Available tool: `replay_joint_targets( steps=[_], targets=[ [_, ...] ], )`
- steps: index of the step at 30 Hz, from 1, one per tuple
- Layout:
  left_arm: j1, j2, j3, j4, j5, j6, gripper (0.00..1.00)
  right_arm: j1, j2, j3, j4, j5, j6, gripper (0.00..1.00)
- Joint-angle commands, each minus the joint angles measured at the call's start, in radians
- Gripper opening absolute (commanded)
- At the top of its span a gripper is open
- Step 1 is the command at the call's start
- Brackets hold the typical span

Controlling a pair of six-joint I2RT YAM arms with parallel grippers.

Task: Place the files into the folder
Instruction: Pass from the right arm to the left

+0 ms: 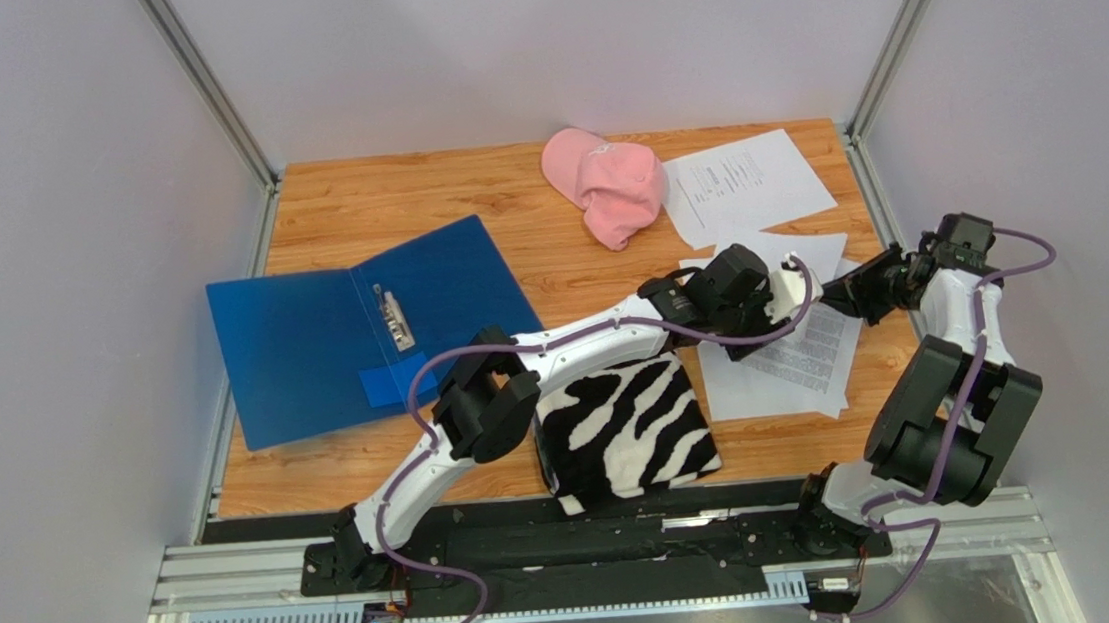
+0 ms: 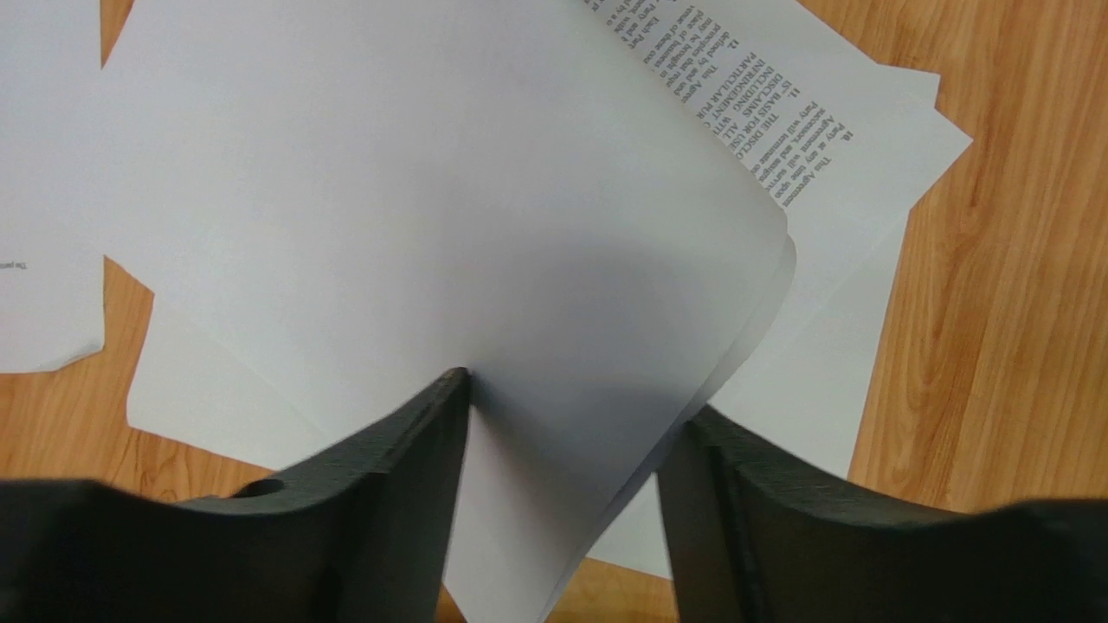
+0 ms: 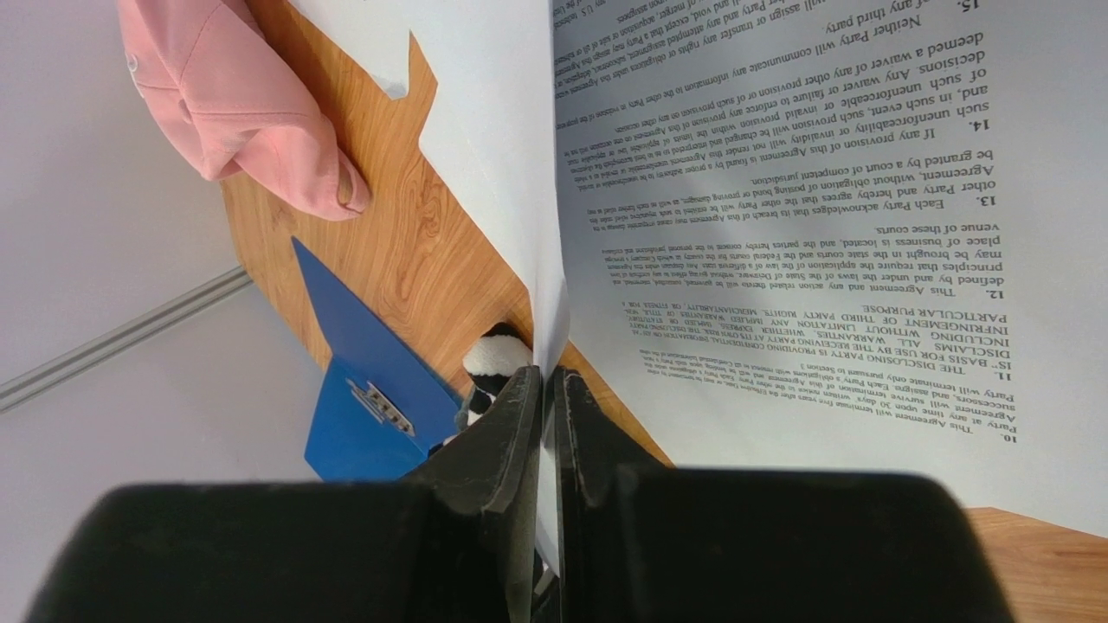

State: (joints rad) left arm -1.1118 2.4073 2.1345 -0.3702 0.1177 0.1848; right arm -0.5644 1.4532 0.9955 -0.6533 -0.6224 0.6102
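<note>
The files (image 1: 799, 358) are white printed sheets lying loosely stacked at the right of the table, with one more sheet (image 1: 746, 182) behind them. The blue folder (image 1: 353, 344) lies open at the left, its metal clip showing. My right gripper (image 3: 546, 377) is shut on the edge of a lifted sheet (image 3: 832, 234). That raised sheet (image 2: 429, 221) curls up between the wide-apart fingers (image 2: 403, 480) of my left gripper (image 2: 572, 415), which is open and straddles its corner. In the top view the left gripper (image 1: 783, 304) and right gripper (image 1: 843, 291) face each other over the stack.
A pink cap (image 1: 602, 184) lies at the back centre, next to the single sheet. A zebra-striped folded cloth (image 1: 624, 434) sits at the near edge under my left arm. Grey walls and metal posts close in the table on three sides.
</note>
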Motion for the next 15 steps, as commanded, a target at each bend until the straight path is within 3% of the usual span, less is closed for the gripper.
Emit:
replay_joint_targets(
  steps=[1,2,3,6,8,15],
  targets=[
    [-0.002,0.006,0.041,0.016,-0.048,-0.004,0.53,-0.006,-0.036,0.008,-0.008,-0.019,-0.003,0.11],
    [-0.003,0.003,0.041,0.02,-0.065,-0.007,0.42,-0.006,-0.039,0.011,-0.017,-0.011,-0.012,0.16],
    [-0.003,0.0,0.039,0.02,-0.094,0.001,0.22,-0.006,-0.042,0.011,-0.023,0.006,-0.026,0.19],
    [0.0,-0.017,0.039,0.017,-0.116,0.007,0.0,-0.006,-0.063,0.011,-0.025,0.027,-0.079,0.33],
    [0.003,-0.027,0.042,0.004,-0.115,-0.001,0.0,-0.006,-0.079,0.005,-0.008,0.059,-0.107,0.42],
    [0.01,-0.03,0.053,-0.038,0.032,-0.041,0.0,-0.006,-0.149,-0.038,-0.002,0.0,-0.148,0.52]
  ],
)
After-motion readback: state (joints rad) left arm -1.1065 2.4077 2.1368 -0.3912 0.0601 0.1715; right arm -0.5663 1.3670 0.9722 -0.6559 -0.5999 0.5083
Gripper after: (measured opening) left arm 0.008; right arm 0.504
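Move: The lifted sheet hangs between my hands, its near-left edge already between my open left fingers. Its middle is about 11 cm right of my left hand, 8 cm ahead and a few centimetres lower. The printed sheets on the table lie 11 cm right, 3 cm ahead and 9 cm below; the zebra cushion is some 15 cm left and 8 cm back. From my right hand, the lifted sheet's middle is about 10 cm left and 4 cm ahead. I shut my left fingers fully on the near-left edge of the sheet, easing that hand barely 1 cm forward and to the left. As they close, my right hand starts to open, to about halfway, releasing its pinch, then draws up and back about 1 cm each while its wrist tilts up some 10 degrees. ##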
